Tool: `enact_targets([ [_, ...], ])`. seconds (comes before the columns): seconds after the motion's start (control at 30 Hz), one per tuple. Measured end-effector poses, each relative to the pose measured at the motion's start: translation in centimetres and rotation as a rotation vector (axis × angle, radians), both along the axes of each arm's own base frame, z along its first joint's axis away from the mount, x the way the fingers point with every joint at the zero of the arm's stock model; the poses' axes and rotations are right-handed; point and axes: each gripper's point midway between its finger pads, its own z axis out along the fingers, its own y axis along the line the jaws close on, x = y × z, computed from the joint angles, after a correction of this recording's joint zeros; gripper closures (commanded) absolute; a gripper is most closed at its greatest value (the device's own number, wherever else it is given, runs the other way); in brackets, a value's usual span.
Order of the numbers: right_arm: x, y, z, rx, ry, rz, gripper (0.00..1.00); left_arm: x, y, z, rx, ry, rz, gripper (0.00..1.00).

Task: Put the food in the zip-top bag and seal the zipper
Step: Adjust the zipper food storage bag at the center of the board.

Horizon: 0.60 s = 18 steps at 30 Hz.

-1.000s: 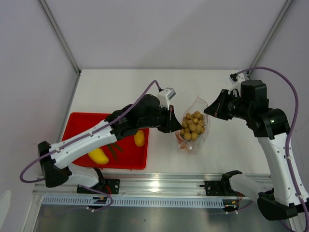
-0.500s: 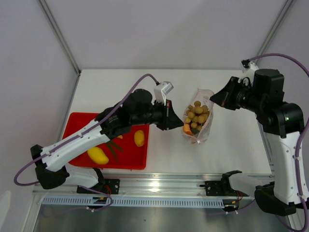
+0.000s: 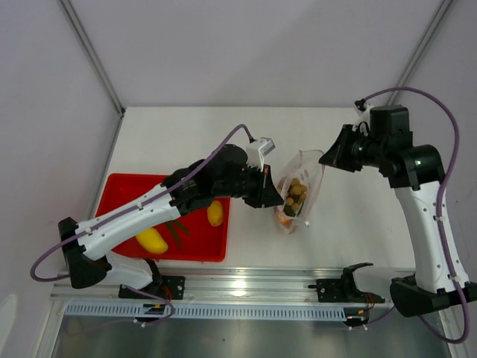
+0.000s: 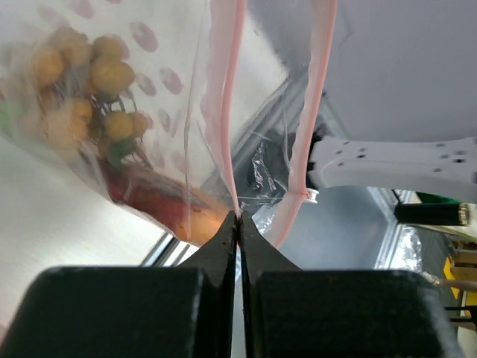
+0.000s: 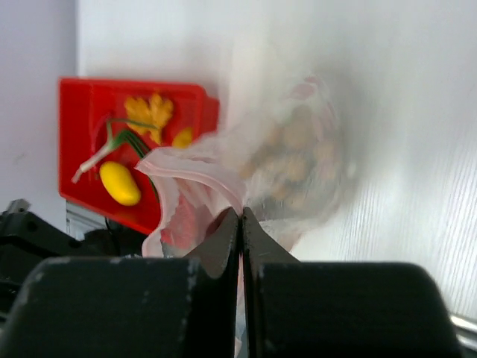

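The clear zip-top bag [image 3: 298, 192] hangs between both grippers, just above the table. Inside it are small tan balls [image 4: 104, 74], a red chili [image 4: 149, 198] and an orange-brown wedge [image 4: 203, 226]. My left gripper [image 3: 276, 196] is shut on the bag's left mouth edge, pinching the pink zipper [image 4: 225, 97] at its tips [image 4: 238, 217]. My right gripper [image 3: 326, 159] is shut on the bag's opposite mouth edge [image 5: 241, 212]. The mouth gapes, its two pink strips apart. A yellow lemon [image 3: 215, 213], a yellow mango [image 3: 151, 240] and green stalks [image 3: 176, 231] lie in the tray.
The red tray [image 3: 115, 192] sits at the left, under my left arm. A yellow leafy piece [image 5: 153, 112] lies in it too. The table's metal front rail [image 3: 246, 287] runs just below the bag.
Both grippers carried the bag up and to the right, then back left. It now hangs narrower and more tilted, and both grips are unchanged.
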Motion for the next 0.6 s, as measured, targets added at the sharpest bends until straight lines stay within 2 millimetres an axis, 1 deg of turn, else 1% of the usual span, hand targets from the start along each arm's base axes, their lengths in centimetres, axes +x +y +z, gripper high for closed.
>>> enact_targets([
  [0.07,-0.1,-0.3,3.0,0.006,-0.077,-0.006,1.00,-0.1,-0.3,2.0,-0.045,-0.020,-0.013,0.99],
  [0.1,-0.4,-0.4,5.0,0.018,-0.135,-0.008,1.00,-0.2,-0.4,3.1,-0.072,-0.033,-0.018,1.00],
  [0.13,-0.9,-0.5,6.5,0.028,-0.183,-0.009,1.00,-0.3,-0.5,4.3,-0.104,-0.049,-0.026,0.99],
  [0.17,-1.5,-0.7,7.5,0.039,-0.222,-0.009,1.00,-0.5,-0.4,4.7,-0.118,-0.055,-0.030,0.99],
  [0.2,-2.1,-0.9,7.9,0.045,-0.244,-0.010,1.00,-0.6,-0.2,5.1,-0.126,-0.060,-0.031,0.99],
  [0.23,-2.5,-1.0,7.8,0.046,-0.248,-0.010,1.00,-0.6,-0.2,5.1,-0.135,-0.065,-0.030,0.99],
  [0.27,-3.0,-1.1,7.5,0.047,-0.254,-0.011,1.00,-0.6,-0.1,4.8,-0.133,-0.064,-0.030,1.00],
  [0.3,-3.5,-1.2,6.7,0.045,-0.242,-0.010,1.00,-0.6,0.0,4.2,-0.122,-0.058,-0.029,0.97],
  [0.37,-3.9,-1.3,4.8,0.034,-0.199,-0.010,1.00,-0.6,0.1,2.1,-0.082,-0.037,-0.022,0.93],
  [0.4,-3.7,-1.2,3.6,0.029,-0.171,-0.008,1.00,-0.5,0.3,0.8,-0.057,-0.028,-0.011,0.81],
  [0.43,-3.6,-1.1,2.5,0.023,-0.142,-0.007,1.00,-0.4,0.7,-0.6,-0.025,-0.017,0.001,0.71],
  [0.47,-3.5,-1.1,1.2,0.016,-0.106,-0.005,1.00,-0.4,1.1,-1.6,0.003,-0.010,0.014,0.56],
  [0.5,-3.2,-1.0,0.1,0.010,-0.080,-0.003,1.00,-0.2,1.7,-2.5,0.030,-0.013,0.033,0.48],
  [0.53,-3.0,-0.9,-0.9,0.005,-0.052,-0.001,1.00,-0.1,2.4,-3.1,0.050,-0.016,0.053,0.37],
  [0.57,-2.8,-0.8,-1.8,0.001,-0.030,0.000,1.00,-0.1,3.1,-3.2,0.060,-0.028,0.071,0.19],
  [0.6,-2.7,-0.7,-2.4,0.002,-0.020,0.004,1.00,0.0,4.0,-2.9,0.061,-0.049,0.096,0.13],
])
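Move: Both grippers already pinch the rim of the zip-top bag, and it hangs filled between and below them. The food-filled part lies about 6 cm ahead of the left hand, 5 cm to its right and 10 cm below; from the right hand it is some 4 cm back, 8 cm left and 14 cm below. On the table, roughly 22 cm below the left hand, a yellow fruit lies about 20 cm left and 10 cm ahead, and the red tray's middle is some 38 cm left and 8 cm ahead. Both hands jog the pinched bag up and down once more: the right rises about 8 cm while drawing back some 3 cm and tipping its fingers up about 15 degrees, then sinks roughly 10 cm and tips back, keeping its pinch on the rim throughout; the left rises about 5 cm and sinks 8. Near the bottom of that stroke the left opens wide, lets go of its side of the rim and backs off about 4 cm to the left, away from the bag. ##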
